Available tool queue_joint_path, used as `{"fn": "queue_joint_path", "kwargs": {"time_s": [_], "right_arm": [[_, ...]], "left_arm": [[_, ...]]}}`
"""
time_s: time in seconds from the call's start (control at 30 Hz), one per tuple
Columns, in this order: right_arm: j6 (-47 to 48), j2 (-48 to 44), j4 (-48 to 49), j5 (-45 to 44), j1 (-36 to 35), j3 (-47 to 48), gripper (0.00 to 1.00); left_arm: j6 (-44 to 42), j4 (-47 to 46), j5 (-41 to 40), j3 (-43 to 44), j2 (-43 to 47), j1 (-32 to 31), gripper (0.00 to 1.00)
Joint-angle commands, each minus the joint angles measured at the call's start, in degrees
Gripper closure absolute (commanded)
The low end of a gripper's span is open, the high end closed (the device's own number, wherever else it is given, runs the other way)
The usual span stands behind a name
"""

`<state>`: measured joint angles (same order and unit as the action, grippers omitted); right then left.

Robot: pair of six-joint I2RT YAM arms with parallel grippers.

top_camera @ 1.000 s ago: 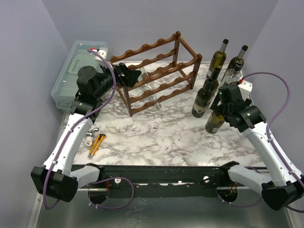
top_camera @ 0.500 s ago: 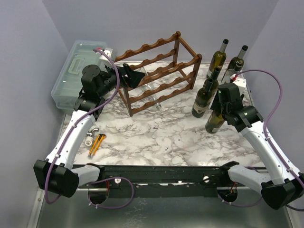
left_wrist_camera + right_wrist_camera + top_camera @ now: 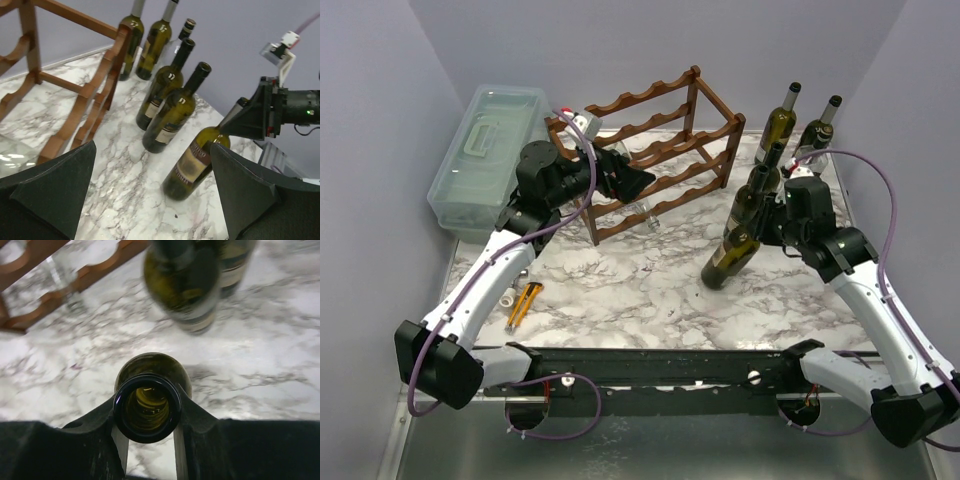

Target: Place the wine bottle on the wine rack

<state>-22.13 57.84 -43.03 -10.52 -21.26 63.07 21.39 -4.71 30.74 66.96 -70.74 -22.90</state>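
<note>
My right gripper [image 3: 772, 222] [image 3: 147, 412] is shut on the neck of a dark green wine bottle [image 3: 728, 256] [image 3: 192, 162], just below its open mouth [image 3: 147, 407]. The bottle leans to the right, with its base low by the marble; I cannot tell whether it touches. The reddish-brown wine rack [image 3: 655, 135] [image 3: 95, 85] stands at the back centre, and a clear glass bottle [image 3: 642, 200] lies in it. My left gripper [image 3: 642, 180] [image 3: 150, 200] hangs open in front of the rack, holding nothing and facing the tilted bottle.
Five more bottles [image 3: 760, 188] [image 3: 780, 122] [image 3: 817, 135] stand at the back right, close behind the held one. A pale green plastic box [image 3: 485, 150] sits at the far left. A yellow-handled tool [image 3: 525, 302] and a white fitting [image 3: 510, 290] lie near the left arm.
My right gripper has shut on the bottle's neck and swung the bottle leftward, tipping it. My left arm has moved right along the front of the rack, still open.
</note>
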Motion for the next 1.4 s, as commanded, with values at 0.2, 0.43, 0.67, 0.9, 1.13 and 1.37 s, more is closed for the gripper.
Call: {"fn": "queue_joint_path", "kwargs": {"time_s": [0.2, 0.43, 0.67, 0.9, 1.13, 1.37], "right_arm": [[-23.6, -4.2, 22.6, 32.0, -0.2, -6.8, 0.99], [-32.0, -2.2, 31.1, 28.0, -0.2, -2.2, 0.99], [-33.0, -2.1, 31.6, 27.3, -0.1, 1.3, 0.99], [-35.3, -4.2, 32.0, 26.9, -0.2, 1.0, 0.99], [-35.9, -4.4, 32.0, 28.3, -0.2, 1.0, 0.99], [-35.7, -5.2, 32.4, 30.7, -0.2, -1.2, 0.99]], "left_arm": [[-4.9, -2.9, 1.6, -2.8, -2.0, -9.5, 0.01], [-17.4, 4.5, 0.0, -1.6, -1.9, -16.8, 0.01], [-29.0, 13.3, -15.6, -0.9, -2.7, -25.4, 0.01], [-34.7, 14.5, -28.2, -1.7, -2.7, -28.5, 0.01], [-36.5, 14.0, -35.4, -2.2, -3.5, -30.0, 0.01], [-37.6, 11.2, -39.8, -3.9, -2.9, -30.5, 0.05]]}}
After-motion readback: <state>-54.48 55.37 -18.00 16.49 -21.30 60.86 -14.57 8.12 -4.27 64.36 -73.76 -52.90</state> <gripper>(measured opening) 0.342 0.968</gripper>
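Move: From the open left gripper, the middle of the held wine bottle lies about 22 cm to the right, 5 cm back and 24 cm below. The rack's middle is 16 cm ahead and 25 cm lower. The right gripper holds the bottle's neck; from it the left gripper is about 25 cm left, 3 cm ahead and 13 cm higher, and the nearer dark bottle stands about 8 cm straight ahead, its middle 9 cm below. Keep the right gripper shut on the neck, carry the bottle about 10 cm left, then lift it 10 cm while rolling some 45 degrees so its base swings left. Bring the open left gripper right and back, steadily sinking, then ease slightly forward and left on the way down, rolling it some 40 degrees so that its fingers straddle the body; don't close yet. ##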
